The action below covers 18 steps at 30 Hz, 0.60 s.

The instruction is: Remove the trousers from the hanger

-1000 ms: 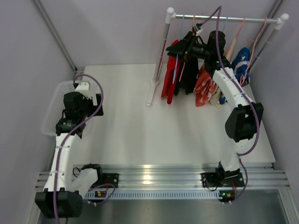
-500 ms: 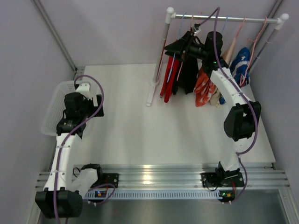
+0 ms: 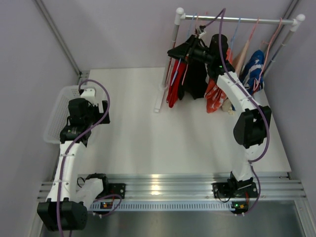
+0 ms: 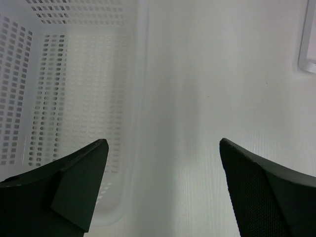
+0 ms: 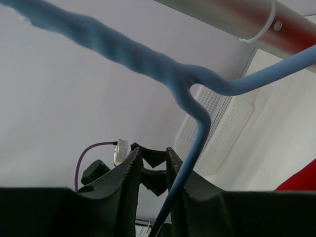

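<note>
The red trousers (image 3: 173,85) hang from a blue hanger (image 3: 186,29) at the left end of the rack; a red corner shows in the right wrist view (image 5: 302,179). The black trousers (image 3: 198,81) hang just right of them. My right gripper (image 3: 177,50) is raised at the rail, above the red pair. Its jaws stand nearly together in the right wrist view (image 5: 153,150), with the blue hanger's wire (image 5: 195,148) running down between them. My left gripper (image 3: 90,111) is open and empty over the table (image 4: 163,143), beside the basket.
The rack's rail (image 3: 237,20) and left post (image 3: 170,59) stand at the back right. An orange-and-white garment (image 3: 216,94) and a blue-and-white garment (image 3: 255,66) hang further right. A white perforated basket (image 3: 54,118) sits at the left table edge and shows in the left wrist view (image 4: 74,74).
My right gripper has moved left along the rail, and the red trousers on the blue hanger have swung left with it. The left arm has not moved.
</note>
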Each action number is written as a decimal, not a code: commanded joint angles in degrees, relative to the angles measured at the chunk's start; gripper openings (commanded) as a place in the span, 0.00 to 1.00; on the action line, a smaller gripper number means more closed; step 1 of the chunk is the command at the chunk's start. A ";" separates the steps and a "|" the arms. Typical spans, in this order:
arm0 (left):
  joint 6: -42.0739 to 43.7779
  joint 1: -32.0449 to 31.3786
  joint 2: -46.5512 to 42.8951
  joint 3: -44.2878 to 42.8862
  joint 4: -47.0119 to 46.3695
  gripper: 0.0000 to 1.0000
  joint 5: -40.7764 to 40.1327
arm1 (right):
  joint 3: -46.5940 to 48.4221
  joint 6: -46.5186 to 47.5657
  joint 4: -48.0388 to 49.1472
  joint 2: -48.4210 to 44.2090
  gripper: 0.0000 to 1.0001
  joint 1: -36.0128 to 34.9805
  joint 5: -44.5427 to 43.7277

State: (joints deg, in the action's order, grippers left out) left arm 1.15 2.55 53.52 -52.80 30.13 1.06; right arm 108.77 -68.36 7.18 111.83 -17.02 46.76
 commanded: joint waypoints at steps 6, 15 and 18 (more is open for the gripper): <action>-0.53 0.27 -0.69 0.94 -2.80 0.99 0.78 | 1.79 -1.78 4.23 -0.73 0.01 -2.06 3.16; -0.62 0.27 -1.84 0.94 -2.36 0.99 0.70 | 8.47 2.70 5.92 -3.81 0.00 -0.65 6.14; -0.88 0.18 -1.92 0.94 -2.36 0.99 1.40 | 10.23 3.49 6.00 -4.34 0.00 -0.65 7.38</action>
State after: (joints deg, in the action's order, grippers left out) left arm 1.15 2.55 52.69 -52.25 30.09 1.23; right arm 111.28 -70.08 3.77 111.92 -17.30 50.76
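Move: The near sloping arm of the blue hanger already lies between my partly closed right fingers, within about 1 cm of their middle. The red trousers hang about 16 cm below, 1 cm back and 1 cm right; the black garment is 9 cm right, 1 cm back and equally low. The rail is some 6 cm ahead, 3 right and 14 above me. From my left hand that hanger arm is about 17 cm ahead, 29 right and 18 higher. I shut my right fingers the rest of the way and pinch the blue hanger's near arm, barely shifting while they close. Then I ease the hand back towards my base, about 1.5 cm in all, with a rise of about 1 cm at the end, keeping the pinch, away from the rail post. ##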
